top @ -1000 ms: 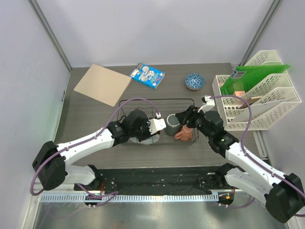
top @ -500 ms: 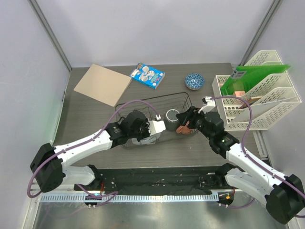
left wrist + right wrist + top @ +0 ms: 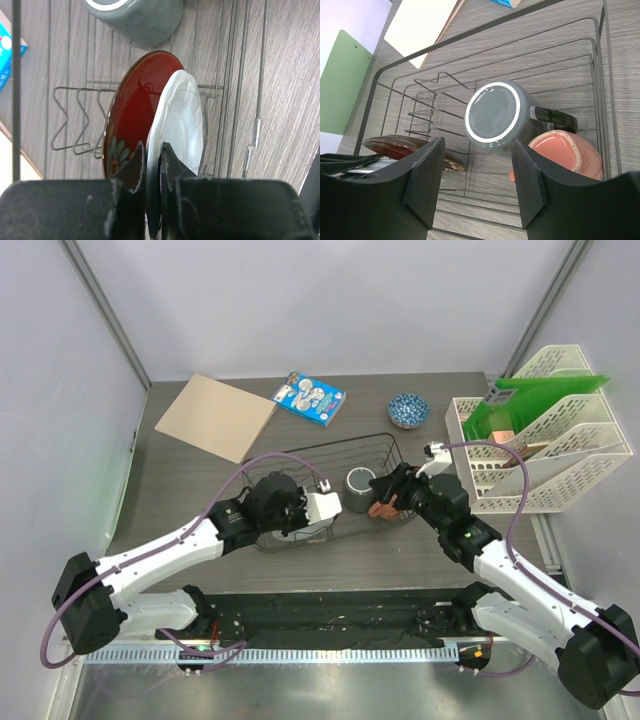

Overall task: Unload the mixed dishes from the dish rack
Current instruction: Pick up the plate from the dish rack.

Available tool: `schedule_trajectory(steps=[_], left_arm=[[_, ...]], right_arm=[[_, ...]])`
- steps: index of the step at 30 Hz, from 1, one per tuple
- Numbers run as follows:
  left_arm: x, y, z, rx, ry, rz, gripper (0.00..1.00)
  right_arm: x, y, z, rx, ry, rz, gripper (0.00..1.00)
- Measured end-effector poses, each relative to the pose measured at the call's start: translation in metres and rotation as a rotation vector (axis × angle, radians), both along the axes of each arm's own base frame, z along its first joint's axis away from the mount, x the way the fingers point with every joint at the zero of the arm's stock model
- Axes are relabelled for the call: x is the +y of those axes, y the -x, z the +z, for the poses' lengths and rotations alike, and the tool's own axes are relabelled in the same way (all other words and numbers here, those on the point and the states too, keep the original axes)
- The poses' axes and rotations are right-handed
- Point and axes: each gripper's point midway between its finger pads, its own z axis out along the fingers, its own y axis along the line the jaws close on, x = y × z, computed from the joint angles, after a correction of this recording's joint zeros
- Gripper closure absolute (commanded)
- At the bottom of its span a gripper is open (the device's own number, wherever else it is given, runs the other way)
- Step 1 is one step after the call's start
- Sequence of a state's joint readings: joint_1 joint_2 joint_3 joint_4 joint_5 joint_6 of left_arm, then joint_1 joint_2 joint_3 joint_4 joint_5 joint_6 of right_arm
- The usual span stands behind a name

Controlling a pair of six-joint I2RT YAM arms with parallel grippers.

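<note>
The dish rack, a black wire basket, sits mid-table, skewed. My left gripper reaches into its left part and is shut on the rim of the white plate, which stands on edge beside the red patterned plate. The dark grey mug and the pinkish-brown mug lie in the rack's right end. My right gripper is open and empty, just above and short of both mugs. The blue-and-white bowl stands on the table beyond the rack.
A white slotted organiser with green folders stands at the right edge. A blue illustrated packet and a tan board lie at the back left. Upright slot wires stand to the left of the plate.
The rack has skewed, its right end swinging toward the back. My left gripper, shut on the plate, has risen slightly. The mugs have moved back with the rack.
</note>
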State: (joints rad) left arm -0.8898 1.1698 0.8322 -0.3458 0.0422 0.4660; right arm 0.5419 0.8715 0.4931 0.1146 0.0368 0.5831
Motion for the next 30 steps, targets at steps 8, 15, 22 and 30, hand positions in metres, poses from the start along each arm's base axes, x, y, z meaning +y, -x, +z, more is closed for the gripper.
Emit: schedule_trajectory(steps=[8,15,22,30], left_arm=[[0.004,0.004,0.020,-0.078,0.000,-0.027,1.00],[0.004,0.005,0.068,-0.146,0.060,-0.038,1.00],[0.009,0.011,0.110,-0.208,0.171,-0.023,1.00],[0.016,-0.007,0.148,-0.095,0.375,0.244,1.00]], right_arm=[[0.000,0.000,-0.006,0.018,0.012,0.000,0.39],[0.000,-0.001,-0.002,0.016,0.012,-0.003,0.39],[0.001,-0.003,0.007,0.005,0.005,-0.005,0.39],[0.001,-0.005,0.037,-0.043,-0.019,-0.005,0.39]])
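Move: Already pinched by its near-left rim, the white plate has its middle about 2 cm ahead, 4 cm right and 4 cm below the left hand. The red plate stands just beyond it, some 4 cm ahead and 4 cm right of the hand; the grey mug is about 7 cm ahead and 13 cm right, the pink mug 3 cm ahead and 18 cm right. From the right hand the white plate lies some 14 cm left and 6 cm back. Lifting almost straight up by about 15 cm, slowly at first and then faster, the left hand draws the white plate out of the dish rack, keeping its pinch on the rim. As it climbs it rolls left side down some 20 degrees, with a late counter-clockwise swing. The right hand, empty and open, rises a few centimetres towards the end. ##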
